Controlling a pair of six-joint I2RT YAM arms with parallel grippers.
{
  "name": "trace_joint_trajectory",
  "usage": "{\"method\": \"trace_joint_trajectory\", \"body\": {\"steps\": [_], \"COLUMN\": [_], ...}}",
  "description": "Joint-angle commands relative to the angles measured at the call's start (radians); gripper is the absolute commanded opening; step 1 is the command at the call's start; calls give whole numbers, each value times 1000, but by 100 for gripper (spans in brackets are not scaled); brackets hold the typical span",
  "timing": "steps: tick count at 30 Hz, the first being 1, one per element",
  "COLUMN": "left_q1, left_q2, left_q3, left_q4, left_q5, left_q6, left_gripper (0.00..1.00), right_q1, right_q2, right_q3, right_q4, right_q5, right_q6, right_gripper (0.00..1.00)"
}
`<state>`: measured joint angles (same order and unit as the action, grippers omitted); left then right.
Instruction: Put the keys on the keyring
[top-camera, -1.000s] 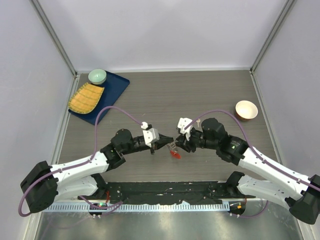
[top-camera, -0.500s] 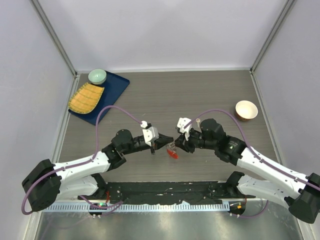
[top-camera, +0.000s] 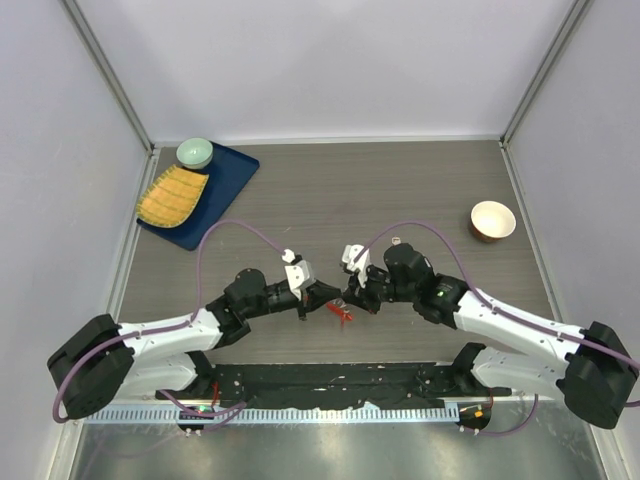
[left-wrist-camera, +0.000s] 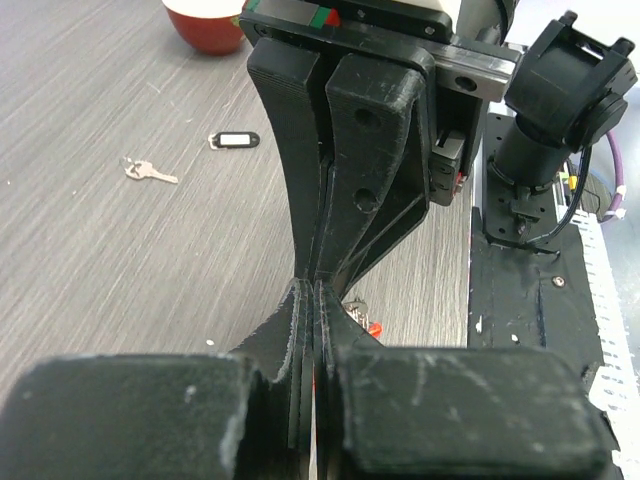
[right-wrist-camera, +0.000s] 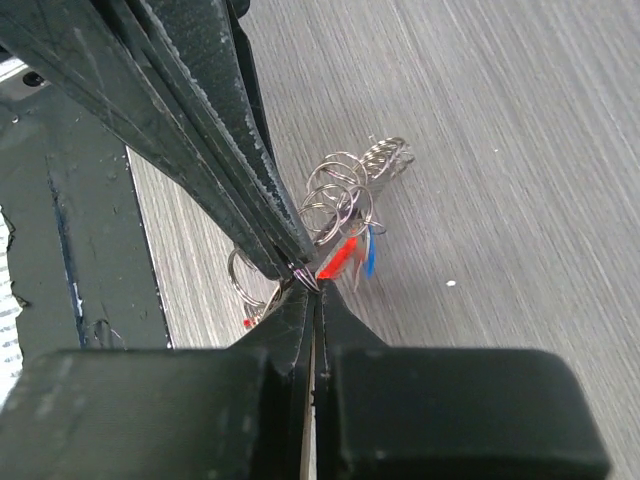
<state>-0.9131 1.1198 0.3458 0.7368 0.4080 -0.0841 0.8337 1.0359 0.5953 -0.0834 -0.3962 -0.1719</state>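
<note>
The keyring (right-wrist-camera: 345, 190) is a cluster of thin silver rings with a red tag (right-wrist-camera: 338, 261) and a blue tag (right-wrist-camera: 370, 250), hanging just above the table near its front edge (top-camera: 340, 312). My left gripper (top-camera: 332, 293) and right gripper (top-camera: 347, 296) meet tip to tip over it. The left gripper (left-wrist-camera: 315, 290) is shut with a red sliver between its pads. The right gripper (right-wrist-camera: 313, 292) is shut, pinching a thin ring at its tips. One silver key (left-wrist-camera: 148, 171) lies flat on the table, apart from both grippers.
A black oval fob (left-wrist-camera: 232, 140) lies beside the key. A small bowl (top-camera: 493, 220) stands at the right. At the back left, a blue tray (top-camera: 225, 185) carries a green bowl (top-camera: 195, 152) and a yellow mat (top-camera: 172, 195). The black base plate (top-camera: 340, 385) runs along the near edge.
My right gripper has gone from partly open to shut at the keyring. Both arms have shifted slightly left and toward the near edge, carrying the keyring along.
</note>
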Motion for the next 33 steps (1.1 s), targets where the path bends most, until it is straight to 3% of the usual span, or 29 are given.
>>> {"method": "trace_joint_trajectory", "body": {"steps": [1,9,14,20,23,28,32,33], "left_q1": [-9,-9,-9,-9,-9,-9,-9,-7], "left_q2": [6,-89,-150,-201,-207,-164,-104,-77], "left_q3": [-51,-76,-108,-119,-91,-21,36,51], "left_q4": [20,-102,-158,-247,-335,-511,-580,-609], "left_q5": [-11,-72,-112,-233,-311,-451,-584,-628], "left_q6": [-37,-68,-124,-174,-192,-281,-371,-375], "left_gripper": [0,6,33,32,48,52,55,55], "right_q1": [4,4,4,4,5,4,-4,-7], "right_q2": [3,46,72,108,124,139,116,110], "right_q3": [12,5,8,-2,-3,-5,-25,-25], "right_q4": [217,198,194,211,202,143,134,131], "right_q5": [-30,-49,-64,-46,40,210,331,347], "right_q6": [18,3,-5,15,86,213,313,342], "right_gripper": [1,1,1,1,2,22,47,49]}}
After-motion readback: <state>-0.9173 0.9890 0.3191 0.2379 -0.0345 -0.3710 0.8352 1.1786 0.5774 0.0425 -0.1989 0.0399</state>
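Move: The keyring hangs from the meeting fingertips, its middle about 6 cm below and 2 cm behind the left hand, and some 5 cm below and 2 cm behind the right. On the table a loose key lies about 13 cm ahead and 13 cm to the right of the right hand, some 8 cm below it. The black tag lies 7 cm ahead and 19 cm right of the same hand. Left opens first, backing 7 cm left, 8 down; right frees the keyring late, ending 3 cm forward and lower. ##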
